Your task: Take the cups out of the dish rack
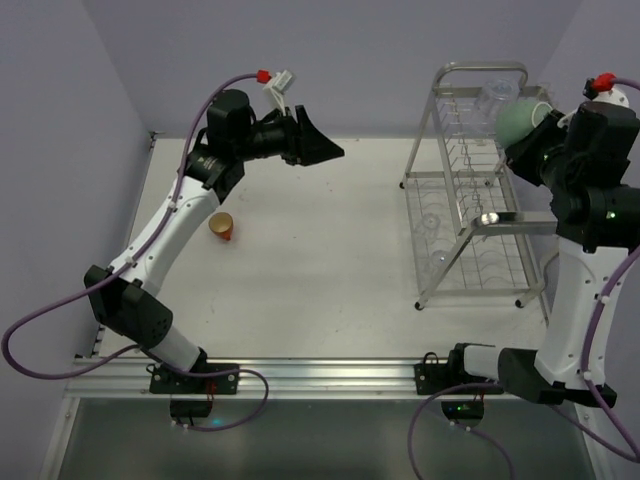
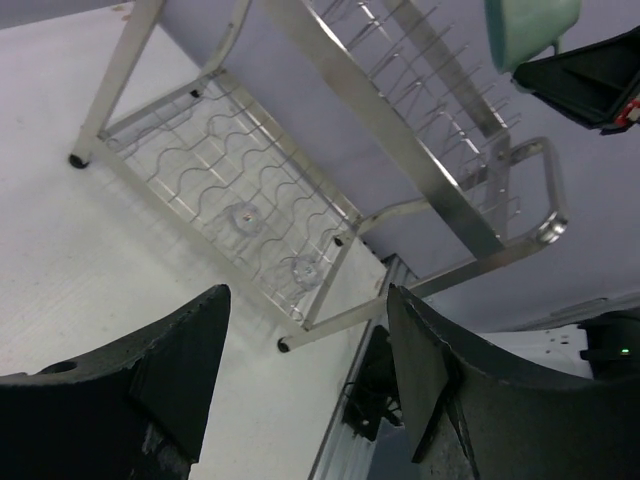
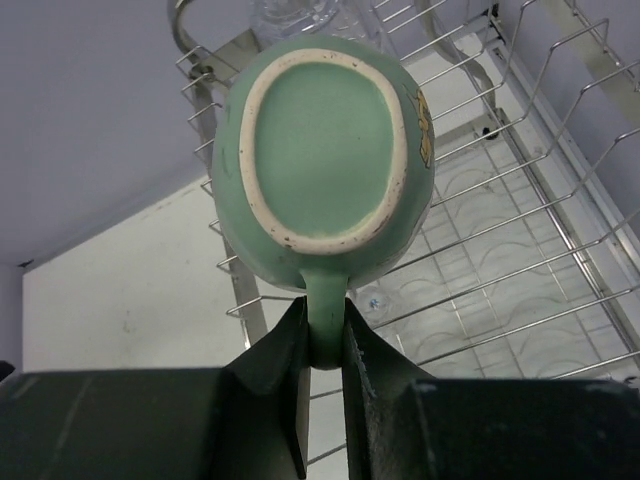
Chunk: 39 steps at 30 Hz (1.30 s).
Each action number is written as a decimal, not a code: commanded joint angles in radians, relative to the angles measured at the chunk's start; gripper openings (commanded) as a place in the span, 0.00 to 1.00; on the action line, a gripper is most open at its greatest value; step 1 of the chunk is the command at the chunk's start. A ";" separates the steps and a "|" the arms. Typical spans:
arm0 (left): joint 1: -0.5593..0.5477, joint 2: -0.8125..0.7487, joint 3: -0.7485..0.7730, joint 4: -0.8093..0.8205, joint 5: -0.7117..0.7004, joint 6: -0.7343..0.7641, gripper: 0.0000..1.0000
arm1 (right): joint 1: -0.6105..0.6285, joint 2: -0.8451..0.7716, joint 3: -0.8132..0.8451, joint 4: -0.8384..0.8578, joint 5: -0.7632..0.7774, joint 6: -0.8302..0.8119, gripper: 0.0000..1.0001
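Observation:
My right gripper (image 3: pixel 325 320) is shut on the handle of the mint-green mug (image 3: pixel 325 140), whose base faces the camera. It holds the mug (image 1: pixel 515 120) up by the top tier of the silver wire dish rack (image 1: pixel 470 190). A clear glass tumbler (image 1: pixel 495 95) stands in that top tier behind the mug. The orange-red mug (image 1: pixel 221 226) lies on the table at the left. My left gripper (image 1: pixel 325 150) hangs open and empty above the back of the table, pointing at the rack (image 2: pixel 300 130). The green mug (image 2: pixel 530 30) also shows in the left wrist view.
Two small clear round pieces (image 2: pixel 245 215) lie on the rack's lower wire shelf. A metal rail (image 1: pixel 320 375) runs along the near table edge under both arm bases. Purple walls close in the back and sides.

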 commanded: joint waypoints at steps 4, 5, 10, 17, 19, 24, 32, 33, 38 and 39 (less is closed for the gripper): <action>-0.009 -0.060 -0.137 0.603 0.212 -0.384 0.68 | -0.015 -0.154 -0.134 0.232 -0.165 0.099 0.00; -0.011 -0.060 -0.158 0.691 0.223 -0.445 0.68 | -0.018 -0.168 -0.165 0.246 -0.209 0.105 0.00; -0.055 -0.006 -0.169 1.153 0.225 -0.802 0.68 | -0.027 -0.243 -0.260 0.344 -0.319 0.125 0.00; -0.161 0.150 0.003 1.275 0.165 -0.959 0.68 | -0.031 -0.321 -0.429 0.495 -0.535 0.127 0.00; -0.177 0.181 0.026 1.275 0.154 -0.968 0.68 | -0.031 -0.332 -0.453 0.521 -0.585 0.121 0.00; -0.198 0.221 0.060 1.277 0.130 -0.975 0.68 | -0.030 -0.352 -0.455 0.530 -0.648 0.110 0.00; -0.236 0.287 0.137 1.268 0.113 -0.984 0.69 | -0.029 -0.344 -0.456 0.582 -0.861 0.119 0.00; -0.243 0.289 0.138 1.263 0.110 -0.982 0.69 | -0.030 -0.343 -0.455 0.582 -0.874 0.119 0.00; -0.256 0.310 0.154 1.257 0.099 -0.982 0.68 | -0.027 -0.341 -0.468 0.587 -0.906 0.114 0.00; -0.259 0.312 0.157 1.255 0.093 -0.981 0.69 | -0.027 -0.341 -0.473 0.590 -0.914 0.116 0.00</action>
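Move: The right gripper holds the green cup by its handle, the cup's middle about 5 cm ahead of and 4 cm above it; the open left gripper, where the cup is taken, lies some 33 cm to its left, 4 cm ahead and 5 cm lower. From the left hand the cup is about 32 cm to the right, 1 cm ahead and 9 cm up. The clear glass stands some 14 cm ahead of the right hand, 2 cm left and 8 cm lower; the rack's left rail is level with it, 8 cm left and 10 cm lower. Keeping its pinch on the handle, the right hand carries the green cup about 13 cm left towards the left gripper, drawing back some 7 cm and rising a little, while it swings roughly 45 degrees counter-clockwise and lifts its fingertips. To meet it the left hand, fingers staying open, rises about 12 cm and moves 10 cm right and 9 cm back, turning clockwise and tipping its fingers upward until they point at the cup, without taking it yet. ##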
